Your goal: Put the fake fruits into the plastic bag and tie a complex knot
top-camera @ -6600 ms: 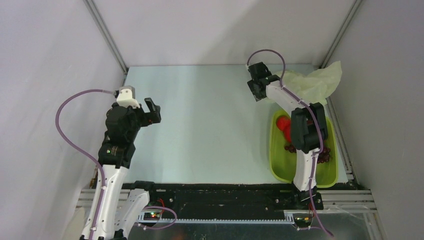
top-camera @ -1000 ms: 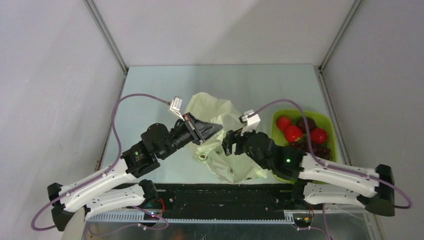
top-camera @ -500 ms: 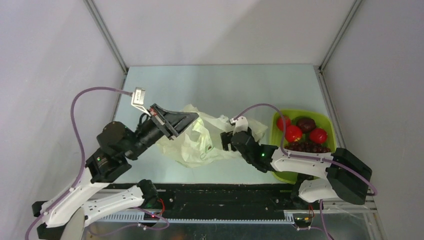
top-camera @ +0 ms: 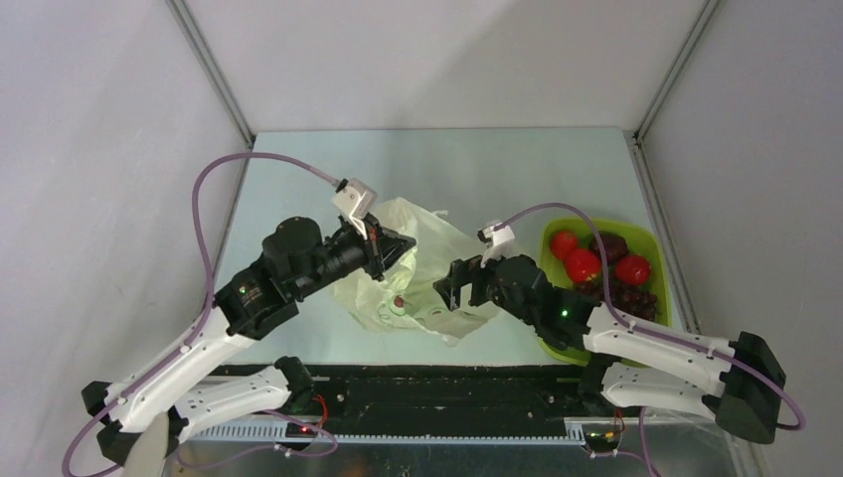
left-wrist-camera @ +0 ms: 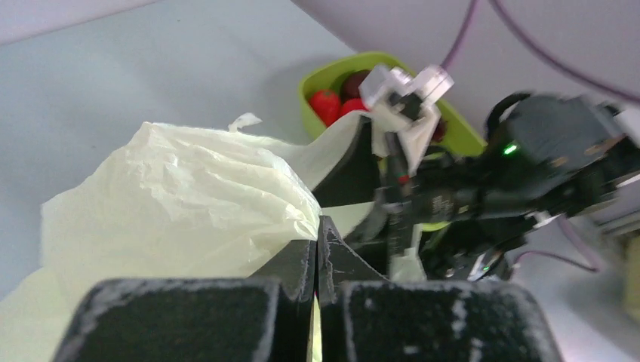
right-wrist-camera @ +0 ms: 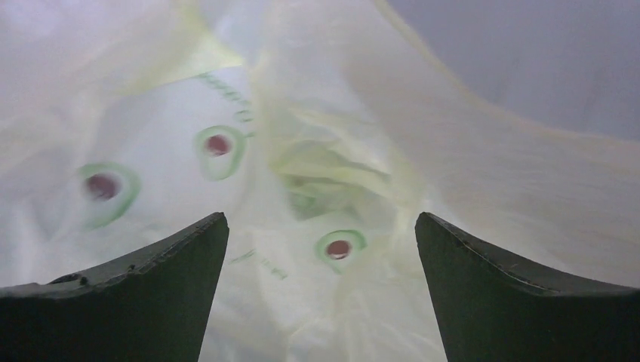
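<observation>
The plastic bag [top-camera: 437,253] lies crumpled mid-table, pale cream film with round green-and-brown prints [right-wrist-camera: 338,246]. My left gripper [top-camera: 403,246] is shut on a fold of its upper edge [left-wrist-camera: 226,211], the film pinched between the black fingers [left-wrist-camera: 298,260]. My right gripper [top-camera: 459,290] stands open at the bag's right side, its fingers [right-wrist-camera: 189,241] wide apart in front of the film with nothing between them. The fake fruits sit in the lime-green tray [top-camera: 596,223]: red round ones [top-camera: 582,264], a maroon one [top-camera: 608,245] and a grape cluster [top-camera: 626,295]. No knot is in view.
The tray stands at the right, close to the right arm's forearm [top-camera: 646,338]. Grey enclosure walls [top-camera: 119,149] rise on the left, back and right of the pale table [top-camera: 447,169]. The left wrist's purple cable [top-camera: 249,161] loops over the table's left part.
My left gripper has swung right again with the bag's edge, dragging the bag along. The right gripper's jaws have spread wider and it has shifted slightly toward the tray.
</observation>
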Tool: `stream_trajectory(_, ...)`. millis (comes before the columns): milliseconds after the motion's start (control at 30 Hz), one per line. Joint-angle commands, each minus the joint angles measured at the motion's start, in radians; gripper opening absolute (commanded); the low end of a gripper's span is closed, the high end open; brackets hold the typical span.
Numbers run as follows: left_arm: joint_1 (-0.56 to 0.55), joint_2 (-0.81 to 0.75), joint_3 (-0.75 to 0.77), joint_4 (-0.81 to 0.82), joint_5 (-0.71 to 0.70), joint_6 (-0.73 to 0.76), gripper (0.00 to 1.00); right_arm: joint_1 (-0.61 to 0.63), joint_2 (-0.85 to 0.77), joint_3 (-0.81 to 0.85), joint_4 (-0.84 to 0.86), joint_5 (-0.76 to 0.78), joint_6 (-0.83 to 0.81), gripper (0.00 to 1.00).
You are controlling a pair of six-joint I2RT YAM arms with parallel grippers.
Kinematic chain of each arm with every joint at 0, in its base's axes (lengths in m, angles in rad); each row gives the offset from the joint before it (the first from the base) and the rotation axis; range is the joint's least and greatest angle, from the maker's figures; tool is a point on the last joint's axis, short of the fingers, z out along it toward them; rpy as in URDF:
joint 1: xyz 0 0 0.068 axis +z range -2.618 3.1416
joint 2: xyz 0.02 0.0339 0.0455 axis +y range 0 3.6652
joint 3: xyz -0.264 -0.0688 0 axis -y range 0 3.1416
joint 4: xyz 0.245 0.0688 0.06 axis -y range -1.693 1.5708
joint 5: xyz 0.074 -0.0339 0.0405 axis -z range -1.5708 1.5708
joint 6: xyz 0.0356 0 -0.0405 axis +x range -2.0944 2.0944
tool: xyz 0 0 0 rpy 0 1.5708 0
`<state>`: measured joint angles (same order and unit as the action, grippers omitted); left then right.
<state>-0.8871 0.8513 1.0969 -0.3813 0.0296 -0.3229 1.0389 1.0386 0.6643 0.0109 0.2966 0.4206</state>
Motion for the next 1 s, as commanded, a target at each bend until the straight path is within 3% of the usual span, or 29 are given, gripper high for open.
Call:
stream_trajectory(0,0.040,-0.042,-0.061,0.113,0.051,0.168,0.00,0.012,-0.064,0.049,-0.035,-0.190,0.061,1.00)
stream_trajectory(167,0.077,-0.081,-0.157,0.186,0.113,0.191,0.00,0.048,-0.145,0.122,-0.110,-0.229,0.095,1.00)
stream_trajectory(500,0.111,-0.132,-0.228,0.228,0.064,0.165,0.00,0.068,-0.206,0.332,-0.326,-0.246,0.066,0.99)
stream_trajectory(633,0.111,-0.126,-0.202,0.196,0.022,0.152,0.00,0.069,-0.217,0.417,-0.438,-0.093,0.065,0.99)
stream_trajectory(800,0.110,-0.101,-0.119,0.127,-0.024,0.092,0.00,0.030,-0.214,0.537,-0.704,0.211,0.085,0.99)
stream_trajectory(967,0.111,-0.076,-0.032,0.032,-0.061,0.035,0.00,-0.170,-0.234,0.576,-0.876,0.242,0.122,0.98)
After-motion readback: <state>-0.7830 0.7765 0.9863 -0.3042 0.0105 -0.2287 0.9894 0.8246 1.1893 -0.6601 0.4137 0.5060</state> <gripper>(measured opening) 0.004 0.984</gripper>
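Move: The right gripper, open wide, is in the bag's mouth, with the bag's body about 9 cm to its left and some 6 cm lower. From it, the red apple in the green basket lies about 28 cm right, 8 cm ahead and 14 cm below; the strawberry is 3 cm left of that apple and 6 cm farther out, the grapes 9 cm right of it and 6 cm nearer. From the left gripper, the apple is 37 cm right, 11 cm ahead and 32 cm down. Draw the open right gripper back about 7 cm and up some 15 cm, out of the bag's mouth. Then swing it right about 10 cm and slightly forward towards the basket side, turning the wrist clockwise, fingers still wide. Keep the left gripper pinched on the bag's rim, easing it slightly left and forward while it dips and partly rises again. ##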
